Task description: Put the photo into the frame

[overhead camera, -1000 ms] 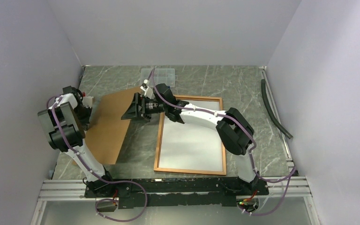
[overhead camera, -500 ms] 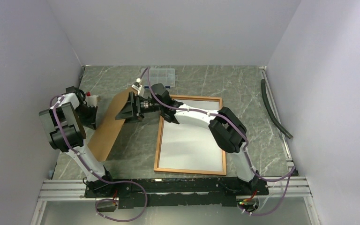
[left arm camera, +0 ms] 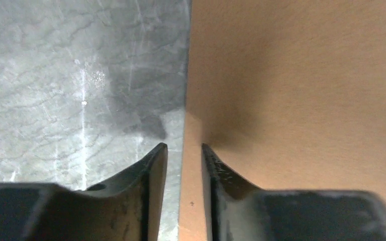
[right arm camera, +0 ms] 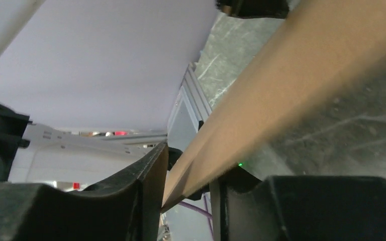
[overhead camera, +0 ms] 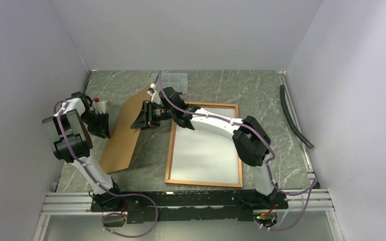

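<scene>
The frame (overhead camera: 169, 150) lies flat on the table right of centre, with the photo (overhead camera: 206, 155) inside it, white back up. A brown backing board (overhead camera: 123, 140) stands tilted between my two arms. My left gripper (overhead camera: 104, 125) is at its left edge. In the left wrist view the board (left arm camera: 306, 100) runs between the slightly parted jaws of that gripper (left arm camera: 183, 148), with a gap at the left finger. My right gripper (overhead camera: 139, 119) is at the board's upper right edge. In the right wrist view the board's corner (right arm camera: 281, 75) slants across the open jaws of that gripper (right arm camera: 188, 165).
A small clear compartment box (overhead camera: 173, 80) sits at the back of the table behind the right wrist. A black hose (overhead camera: 294, 118) lies along the right wall. A small red-and-white object (overhead camera: 98, 103) is beside the left wrist. Grey walls enclose the table.
The board went from nearly flat to steeply tilted, then settled a little lower. The left jaws parted from shut. The right jaws narrowed round the board's edge.
</scene>
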Robot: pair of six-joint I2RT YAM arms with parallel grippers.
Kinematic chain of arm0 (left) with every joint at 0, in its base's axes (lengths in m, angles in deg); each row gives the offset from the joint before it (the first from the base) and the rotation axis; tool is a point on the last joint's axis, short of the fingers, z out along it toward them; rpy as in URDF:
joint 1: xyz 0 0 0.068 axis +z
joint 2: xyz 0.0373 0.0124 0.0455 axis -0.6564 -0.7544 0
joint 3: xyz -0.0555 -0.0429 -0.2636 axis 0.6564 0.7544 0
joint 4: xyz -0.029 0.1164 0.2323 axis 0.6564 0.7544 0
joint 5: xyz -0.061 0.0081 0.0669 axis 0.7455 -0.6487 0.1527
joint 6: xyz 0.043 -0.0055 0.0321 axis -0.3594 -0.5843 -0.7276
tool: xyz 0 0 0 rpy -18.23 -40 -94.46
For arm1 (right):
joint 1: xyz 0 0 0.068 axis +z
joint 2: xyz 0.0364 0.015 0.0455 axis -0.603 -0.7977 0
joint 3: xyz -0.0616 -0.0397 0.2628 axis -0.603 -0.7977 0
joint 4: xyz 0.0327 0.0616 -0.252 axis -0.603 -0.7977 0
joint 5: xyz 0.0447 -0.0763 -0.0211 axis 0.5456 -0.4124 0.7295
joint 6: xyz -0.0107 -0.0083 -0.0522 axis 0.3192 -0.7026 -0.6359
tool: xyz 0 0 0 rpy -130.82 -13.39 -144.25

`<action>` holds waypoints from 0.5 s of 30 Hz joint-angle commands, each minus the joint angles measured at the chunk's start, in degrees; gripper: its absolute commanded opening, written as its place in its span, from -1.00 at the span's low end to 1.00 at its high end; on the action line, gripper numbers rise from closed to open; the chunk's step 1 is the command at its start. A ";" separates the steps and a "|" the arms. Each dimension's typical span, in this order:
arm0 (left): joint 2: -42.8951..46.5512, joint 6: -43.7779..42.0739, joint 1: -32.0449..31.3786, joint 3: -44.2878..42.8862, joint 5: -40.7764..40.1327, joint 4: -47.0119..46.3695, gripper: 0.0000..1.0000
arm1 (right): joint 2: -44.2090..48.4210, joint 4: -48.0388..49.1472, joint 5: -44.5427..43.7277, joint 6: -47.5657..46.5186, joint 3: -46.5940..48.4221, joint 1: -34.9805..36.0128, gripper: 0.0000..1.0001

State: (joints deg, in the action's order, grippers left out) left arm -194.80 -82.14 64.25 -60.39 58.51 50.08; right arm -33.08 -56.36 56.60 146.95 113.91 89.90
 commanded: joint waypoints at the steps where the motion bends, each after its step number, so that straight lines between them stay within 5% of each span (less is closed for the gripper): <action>1: 6.37 -1.80 -0.72 -6.67 6.13 4.62 0.02 | 6.67 -6.45 -8.02 -3.31 0.21 0.26 -0.45; 5: 11.16 -5.08 -1.77 -10.14 11.05 7.44 0.83 | 6.82 -11.61 -10.73 -2.72 1.20 -0.01 -0.95; 15: 34.95 -23.24 -2.48 -7.62 31.81 11.67 0.89 | 4.65 -26.77 -15.66 1.96 17.02 -3.69 -1.00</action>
State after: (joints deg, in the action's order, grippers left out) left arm -171.64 -93.92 61.67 -70.12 77.52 59.07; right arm -30.09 -80.31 44.91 146.64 120.14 88.81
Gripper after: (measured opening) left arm 0.941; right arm 0.029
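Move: The brown backing board leans with its right edge raised. Its middle is about 9 cm right, 3 cm back and 8 cm above the left hand, whose tips are at its low left edge. The right hand straddles the raised edge, the middle roughly 8 cm left and 10 below, level fore-and-aft. The frame's middle lies some 28 cm right and 1 ahead of the right hand, 20 below; the clear box 11 right, 32 ahead, equally low. The board's raised right edge is pinched as the right fingers close from half open; that hand shifts about 3 cm right and 2 forward, dipping then partly rising, its fingertips tipping down. From the low left edge the left hand opens wide and climbs 18 cm, first slightly forward, then rightward over the board's left side, swinging its fingertips forward some 30 degrees. ##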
